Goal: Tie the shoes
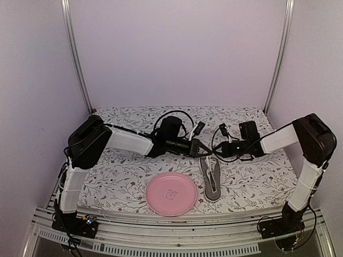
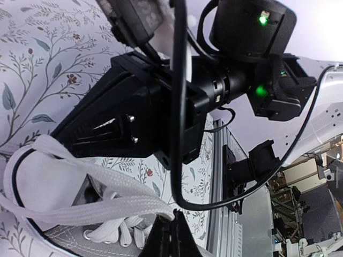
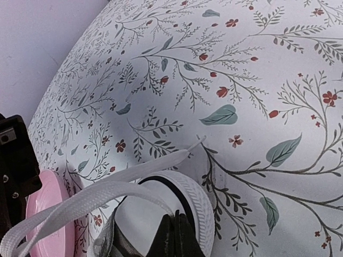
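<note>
The grey shoe [image 1: 213, 182] with white sole lies right of centre, its white toe cap [image 3: 199, 199] pointing away from the arm bases. My left gripper [image 1: 203, 148] and right gripper [image 1: 218, 151] meet tip to tip just above its far end. In the left wrist view, my left gripper [image 2: 170, 231] is shut on a white lace [image 2: 107, 206] drawn taut above the eyelets and grey canvas [image 2: 64, 239]. My right gripper [image 3: 180, 231] is shut on a lace strand [image 3: 96, 201] that loops off to the left. A loose lace end [image 3: 161, 163] lies on the cloth past the toe.
A pink plate [image 1: 171, 194] sits just left of the shoe near the front edge. The floral cloth [image 1: 257, 182] covers the table. Cables [image 1: 177, 115] arch over both wrists. Metal rails [image 1: 177, 235] run along the front.
</note>
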Available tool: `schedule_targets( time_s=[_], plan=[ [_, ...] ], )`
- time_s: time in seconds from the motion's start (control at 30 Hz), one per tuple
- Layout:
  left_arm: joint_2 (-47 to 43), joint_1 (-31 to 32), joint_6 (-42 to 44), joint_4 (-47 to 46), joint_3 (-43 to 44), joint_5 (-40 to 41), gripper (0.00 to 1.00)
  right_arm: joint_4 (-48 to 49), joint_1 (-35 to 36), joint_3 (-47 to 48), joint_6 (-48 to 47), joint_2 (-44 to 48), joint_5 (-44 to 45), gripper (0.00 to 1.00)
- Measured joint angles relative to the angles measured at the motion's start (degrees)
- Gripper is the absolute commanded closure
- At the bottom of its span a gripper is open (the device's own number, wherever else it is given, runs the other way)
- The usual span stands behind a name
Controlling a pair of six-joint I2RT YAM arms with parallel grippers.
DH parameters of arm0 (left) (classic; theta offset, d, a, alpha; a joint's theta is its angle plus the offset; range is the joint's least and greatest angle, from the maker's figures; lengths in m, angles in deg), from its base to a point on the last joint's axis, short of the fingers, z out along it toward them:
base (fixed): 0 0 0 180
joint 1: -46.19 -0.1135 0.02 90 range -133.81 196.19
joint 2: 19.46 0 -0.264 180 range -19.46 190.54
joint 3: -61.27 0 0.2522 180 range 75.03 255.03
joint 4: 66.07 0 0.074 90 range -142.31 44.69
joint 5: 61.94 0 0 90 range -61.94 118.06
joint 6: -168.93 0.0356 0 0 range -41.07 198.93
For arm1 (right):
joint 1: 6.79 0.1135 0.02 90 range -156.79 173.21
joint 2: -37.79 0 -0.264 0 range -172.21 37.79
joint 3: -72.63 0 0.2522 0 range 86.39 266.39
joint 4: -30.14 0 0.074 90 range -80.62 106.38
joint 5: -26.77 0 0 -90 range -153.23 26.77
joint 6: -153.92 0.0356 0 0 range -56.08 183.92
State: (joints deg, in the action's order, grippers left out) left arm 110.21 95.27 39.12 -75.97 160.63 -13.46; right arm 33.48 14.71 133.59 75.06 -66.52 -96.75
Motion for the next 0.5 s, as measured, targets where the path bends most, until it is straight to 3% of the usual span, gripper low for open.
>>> schedule_targets(
  time_s=[0.17, 0.5],
  plan=[
    [-0.02, 0.04, 1.18, 1.68, 0.07, 2.58, 1.0, 0.04, -0.07, -3.78, 0.63, 4.15, 3.19, 0.98],
    [-1.62, 0.31, 1.86, 2.34, -0.92, 6.64, 1.0, -0.85, -0.15, -12.39, 3.26, 22.64, 2.89, 0.98]
  ],
)
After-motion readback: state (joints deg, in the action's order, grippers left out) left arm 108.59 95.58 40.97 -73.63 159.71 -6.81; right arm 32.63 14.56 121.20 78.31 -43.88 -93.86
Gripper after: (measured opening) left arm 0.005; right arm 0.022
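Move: My right fingers are already shut on a lace just above the front of the shoe. The toe cap's middle is about 1 cm back and 2 cm left of them, some 3 cm lower; the shoe's middle is about 10 cm back, 1 cm left and 4 cm down. The pink plate lies roughly 18 cm back and 17 cm left. From my left hand, which holds laces too, the shoe's middle is about 3 cm back, 1 cm right and 9 cm down. I draw the pinched lace up off the toe area with my right hand, rising about 7 cm, pulling back some 4 cm and swinging a little right, clear of my left gripper; its fingers stay shut. My left hand keeps its pinch on the laces over the shoe, easing only about 1 cm forward. ##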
